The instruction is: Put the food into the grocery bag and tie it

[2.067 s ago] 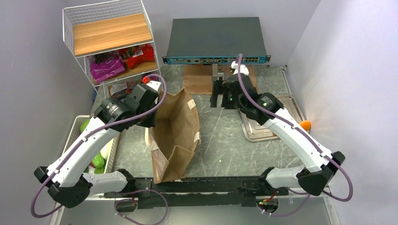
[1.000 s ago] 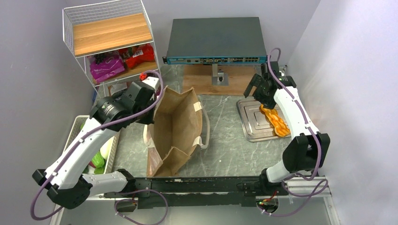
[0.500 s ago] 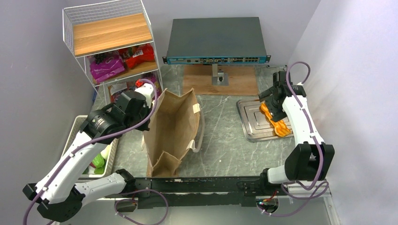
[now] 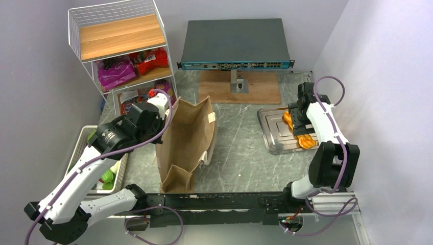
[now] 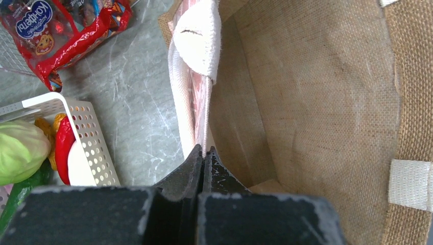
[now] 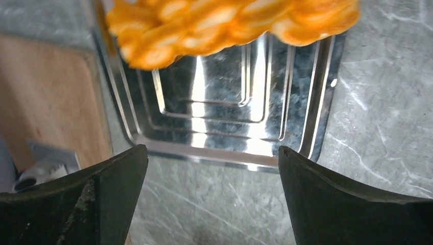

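The tan grocery bag (image 4: pixel 186 143) stands open in the middle of the table. My left gripper (image 4: pixel 164 118) is shut on its left rim, and in the left wrist view the jaws (image 5: pixel 204 153) pinch the rim just below a cream handle (image 5: pixel 196 41). The bag's inside (image 5: pixel 306 102) looks empty. An orange twisted bread (image 4: pixel 301 133) lies on a metal tray (image 4: pixel 273 138) at the right. My right gripper (image 4: pixel 297 118) hangs open over it, with tray (image 6: pixel 219 127) and orange piece (image 6: pixel 230 25) below and nothing between the fingers. Red packets (image 4: pixel 150 58) and a purple packet (image 4: pixel 115 71) sit on the shelf. A pale-green cabbage (image 5: pixel 20 150) lies in the basket.
A white wire shelf (image 4: pixel 120 41) stands at the back left, with a red packet (image 5: pixel 61 25) on the table in front of it. A dark network switch (image 4: pixel 235 43) sits on a wooden board (image 4: pixel 240 89) at the back. A white perforated basket (image 4: pixel 84 138) lies left of the bag.
My right arm has swung from the table's middle to the back right and now hangs over the tray. The left gripper kept its hold on the bag.
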### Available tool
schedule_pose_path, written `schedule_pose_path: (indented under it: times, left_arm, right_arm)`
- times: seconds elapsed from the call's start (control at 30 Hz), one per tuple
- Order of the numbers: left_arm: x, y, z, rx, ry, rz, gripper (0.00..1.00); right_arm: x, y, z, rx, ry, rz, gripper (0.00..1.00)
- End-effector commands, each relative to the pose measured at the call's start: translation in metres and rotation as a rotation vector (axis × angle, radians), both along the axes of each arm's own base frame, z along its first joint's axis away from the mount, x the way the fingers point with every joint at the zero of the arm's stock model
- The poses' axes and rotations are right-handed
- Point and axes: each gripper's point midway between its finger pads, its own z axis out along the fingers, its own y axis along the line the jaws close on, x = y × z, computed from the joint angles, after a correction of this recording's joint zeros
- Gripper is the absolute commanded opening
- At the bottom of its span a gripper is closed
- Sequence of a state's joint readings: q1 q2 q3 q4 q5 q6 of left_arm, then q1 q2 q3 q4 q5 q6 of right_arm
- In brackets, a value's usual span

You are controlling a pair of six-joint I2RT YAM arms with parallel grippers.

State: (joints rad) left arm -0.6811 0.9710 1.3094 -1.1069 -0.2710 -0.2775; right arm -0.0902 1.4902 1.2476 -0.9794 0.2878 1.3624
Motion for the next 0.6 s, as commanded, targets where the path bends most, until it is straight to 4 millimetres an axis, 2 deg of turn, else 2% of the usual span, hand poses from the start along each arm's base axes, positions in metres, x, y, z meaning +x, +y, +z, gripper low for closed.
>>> schedule_pose_path:
  times: [0.0, 0.2, 0.4, 0.57]
  left_arm:
    - [0.016, -0.006, 0.019, -0.034, -0.094, 0.002, 0.0]
    - [0.023, -0.013, 0.02, -0.018, -0.084, -0.023, 0.0]
    - [0.028, -0.015, 0.013, 0.023, -0.048, -0.031, 0.0]
    - [0.036, -0.022, 0.02, 0.0, -0.052, -0.034, 0.0]
  right_arm:
    - [0.002, -0.022, -0.017, 0.025, -0.038, -0.212, 1.0]
    - [0.019, -0.045, -0.026, 0.002, -0.031, -0.279, 1.0]
    - [0.041, -0.058, -0.054, 0.018, 0.021, -0.315, 1.0]
    - [0.05, -0.066, -0.075, 0.054, -0.035, -0.429, 1.0]
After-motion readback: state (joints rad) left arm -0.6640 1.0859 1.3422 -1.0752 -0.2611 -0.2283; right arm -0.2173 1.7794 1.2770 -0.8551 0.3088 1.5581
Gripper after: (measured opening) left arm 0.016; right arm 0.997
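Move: The braided bread on its tray lies about 6 cm to the right of the right hand, roughly 1 cm ahead and some 11 cm below. The metal tray's middle is about 2 cm ahead and 4 cm right of that hand; the wooden board is some 18 cm ahead and 18 cm left, the bag about 38 cm left and 9 cm back. From the left hand, the bread is about 49 cm right, 13 cm ahead and 25 cm lower. Sinking over the tray, the right hand drops about 8 cm towards the bread while moving some 5 cm right; after a slight early drift back it swings forward, ending about 3 cm ahead. The wrist turns nearly 20 degrees clockwise, and the fingers stay wide open, still short of the bread. The left hand keeps its pinch on the bag's handle side and eases about 2 cm forward and slightly right. ##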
